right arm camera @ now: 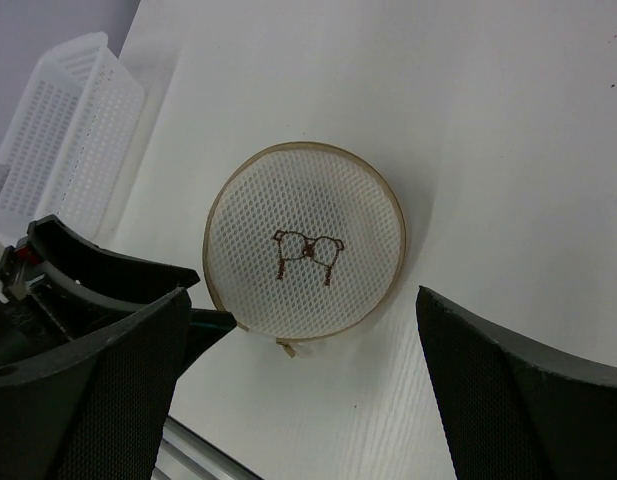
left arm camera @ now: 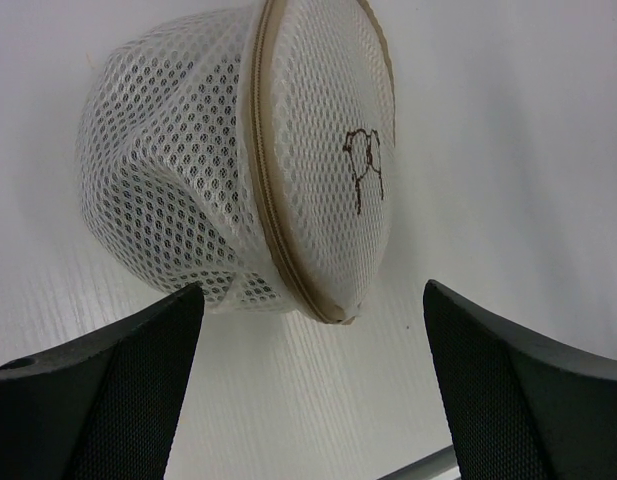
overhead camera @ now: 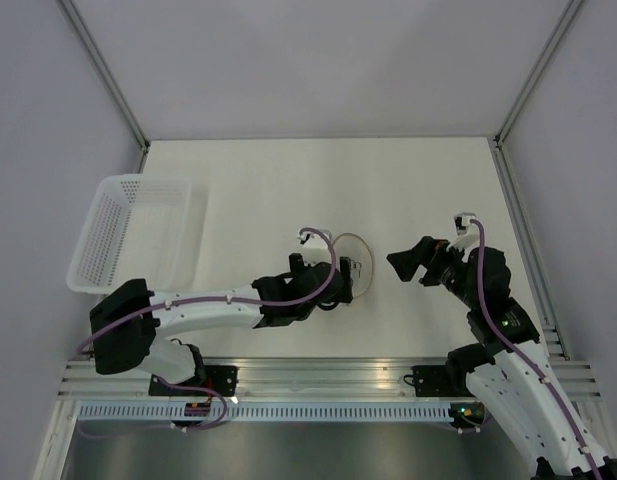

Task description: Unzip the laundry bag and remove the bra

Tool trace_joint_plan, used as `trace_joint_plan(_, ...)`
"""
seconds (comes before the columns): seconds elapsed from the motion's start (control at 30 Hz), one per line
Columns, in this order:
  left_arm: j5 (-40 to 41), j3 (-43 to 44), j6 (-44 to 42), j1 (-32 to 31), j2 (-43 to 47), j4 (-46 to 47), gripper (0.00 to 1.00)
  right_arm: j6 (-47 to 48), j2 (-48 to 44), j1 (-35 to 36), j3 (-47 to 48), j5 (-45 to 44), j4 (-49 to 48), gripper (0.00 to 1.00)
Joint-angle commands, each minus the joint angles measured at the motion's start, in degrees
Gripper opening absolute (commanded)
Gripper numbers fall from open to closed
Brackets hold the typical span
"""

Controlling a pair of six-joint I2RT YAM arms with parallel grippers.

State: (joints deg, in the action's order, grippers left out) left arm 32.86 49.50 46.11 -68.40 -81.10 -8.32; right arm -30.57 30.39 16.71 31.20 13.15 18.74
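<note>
The laundry bag (overhead camera: 357, 258) is a round white mesh pouch with a tan zip rim, standing on edge mid-table. Its flat face carries a small brown embroidered mark (right arm camera: 306, 254). The rim looks closed, and a small tan tab (right arm camera: 288, 346) hangs at its lowest point. The bra is hidden; no dark cloth shows through the mesh. My left gripper (overhead camera: 340, 287) is open just short of the bag (left arm camera: 238, 170), its fingertips (left arm camera: 178, 310) on either side of the lower rim without touching it. To the bag's right my right gripper (overhead camera: 406, 268) is also open, facing the flat face (right arm camera: 303, 240) from a short distance.
A white perforated plastic basket (overhead camera: 128, 235) stands at the table's left edge, also visible in the right wrist view (right arm camera: 68, 130). The aluminium rail (overhead camera: 318, 375) carrying the arm bases runs along the near edge. Grey walls close in the table on three sides.
</note>
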Motion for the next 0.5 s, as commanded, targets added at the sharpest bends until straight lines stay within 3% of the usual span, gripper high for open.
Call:
trace_joint_plan(0.0, 5.10, 3.32, 6.62, -0.42, -3.00, 1.11, 0.93, 0.07, -1.21, 0.08, -0.35, -0.67, 0.50, 0.98)
trace_joint_plan(0.17, 5.98, 4.56, 10.14, -0.42, -8.01, 2.77, 0.89, 0.07, -2.09, 0.08, 0.00, -0.58, 1.65, 0.98)
trace_joint_plan(0.27, 5.64, 4.47, 9.97, -0.42, -9.86, 6.36, 0.78, 0.16, -2.35, 0.16, -0.44, -0.32, 2.09, 0.98)
trace_joint_plan(0.37, 5.63, 4.03, 9.00, -0.33, -10.39, 9.27, 0.42, 0.68, -2.35, 0.08, -0.44, -0.05, 2.96, 0.98)
trace_joint_plan(0.4, 5.72, 3.94, 8.91, -0.24, -10.13, 10.41, 0.15, 1.03, -2.27, 0.08, -0.44, -0.05, 3.23, 0.98)
trace_joint_plan(0.43, 6.16, 3.51, 9.00, -0.24, -9.70, 10.69, 0.02, 1.47, -2.27, 0.08, -0.27, 0.12, 3.67, 0.98)
trace_joint_plan(0.47, 6.34, 2.98, 9.17, -0.24, -8.91, 11.30, 0.02, 1.82, -2.27, 0.08, -0.09, 1.26, 4.28, 0.98)
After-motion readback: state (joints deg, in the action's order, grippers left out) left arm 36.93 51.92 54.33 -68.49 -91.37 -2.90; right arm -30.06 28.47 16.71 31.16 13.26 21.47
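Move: The near end of the laundry bag's zipper lies about 2 cm ahead of the left hand, 2 cm to its right and 4 cm below. The glasses-shaped emblem on the bag's flat face is about 7 cm ahead, 3 cm right and 5 cm below that hand; the mesh body's middle is some 7 cm ahead and 2 cm left, 6 cm down. From the right hand, the zipper end lies roughly 12 cm left, 6 cm back and 12 cm below. The left hand sinks about 3 cm, easing right and forward, and shuts its fingers on the zipper's near end. ##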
